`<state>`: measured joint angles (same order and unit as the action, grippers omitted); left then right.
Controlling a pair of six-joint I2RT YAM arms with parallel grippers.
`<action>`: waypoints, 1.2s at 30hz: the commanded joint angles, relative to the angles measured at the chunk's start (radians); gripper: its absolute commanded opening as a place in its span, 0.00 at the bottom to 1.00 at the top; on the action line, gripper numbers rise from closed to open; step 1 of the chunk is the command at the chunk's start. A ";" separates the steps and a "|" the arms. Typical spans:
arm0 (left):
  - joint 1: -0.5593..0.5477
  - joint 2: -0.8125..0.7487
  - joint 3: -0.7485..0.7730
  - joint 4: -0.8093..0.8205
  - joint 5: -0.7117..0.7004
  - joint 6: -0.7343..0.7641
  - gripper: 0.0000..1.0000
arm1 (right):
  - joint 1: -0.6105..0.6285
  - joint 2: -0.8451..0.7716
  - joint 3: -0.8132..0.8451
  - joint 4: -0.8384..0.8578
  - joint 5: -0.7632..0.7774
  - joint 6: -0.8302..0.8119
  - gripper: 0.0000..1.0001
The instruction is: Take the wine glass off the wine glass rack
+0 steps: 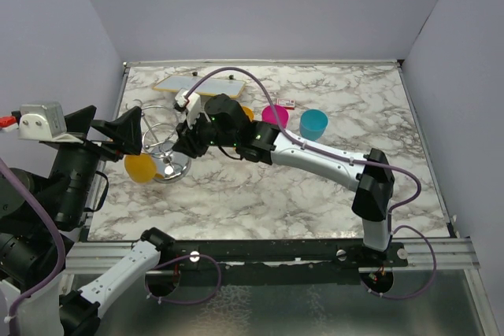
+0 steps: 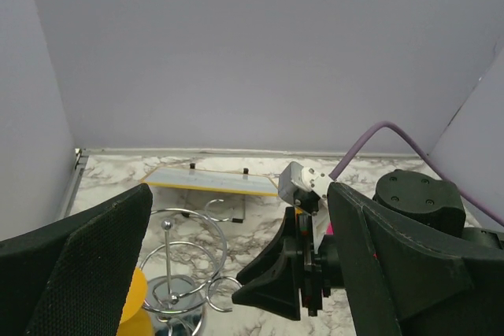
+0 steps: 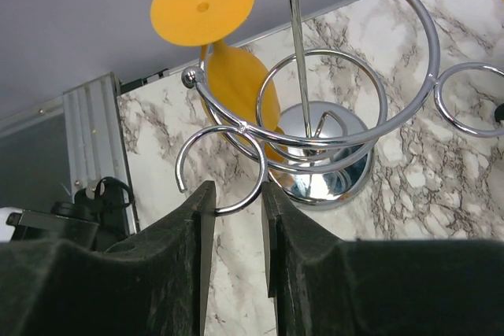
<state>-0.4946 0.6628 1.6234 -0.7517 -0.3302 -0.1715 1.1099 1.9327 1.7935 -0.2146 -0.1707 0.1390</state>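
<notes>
The orange wine glass (image 3: 236, 92) hangs upside down on the wine glass rack (image 3: 323, 179), its round foot on top and its bowl beside the chrome base. In the top view the wine glass (image 1: 140, 168) is at the left side of the wine glass rack (image 1: 167, 164). My right gripper (image 3: 236, 194) has its two pads against a small wire ring (image 3: 224, 171) at the rack's right side, away from the glass. The right gripper (image 1: 183, 143) reaches in from the right. My left gripper (image 2: 240, 194) stands wide open above the rack (image 2: 177, 297), holding nothing.
A flat rectangular board (image 1: 201, 84) lies at the back left. A pink cup (image 1: 275, 116) and a teal cup (image 1: 313, 123) stand behind the right arm, with a small card (image 1: 285, 103) near them. A metal rail (image 3: 90, 139) runs along the table's left edge.
</notes>
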 commanded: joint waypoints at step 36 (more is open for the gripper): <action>0.001 0.040 -0.019 0.002 0.006 -0.023 0.96 | -0.270 0.197 0.282 -0.146 -0.737 -0.412 0.28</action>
<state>-0.4946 0.6857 1.6169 -0.7525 -0.3298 -0.1864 0.8589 2.0975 2.0357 -0.3500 -0.8047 -0.2043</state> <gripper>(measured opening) 0.956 0.280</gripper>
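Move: The rack's hook ring is already between the right fingertips. The rack's post rises about 6 cm ahead and 7 cm to the left of that hand. The orange wine glass still hanging lies roughly 10 cm to the left and 1 cm back, its middle about 5 cm lower. The orange glass standing on the table is about 12 cm ahead, 14 cm right and 14 cm lower. From the left hand, the hanging glass is some 10 cm ahead, 8 cm left and 28 cm below. The rack is swung counter-clockwise about its post by the hook ring that the right fingers keep pinched: the right hand carries the ring about 5 cm forward and half as far to the right, slower towards the end, nearly level. The wrist turns with it by some 25 degrees counter-clockwise, mostly in the later part, and the grip stays unchanged. ##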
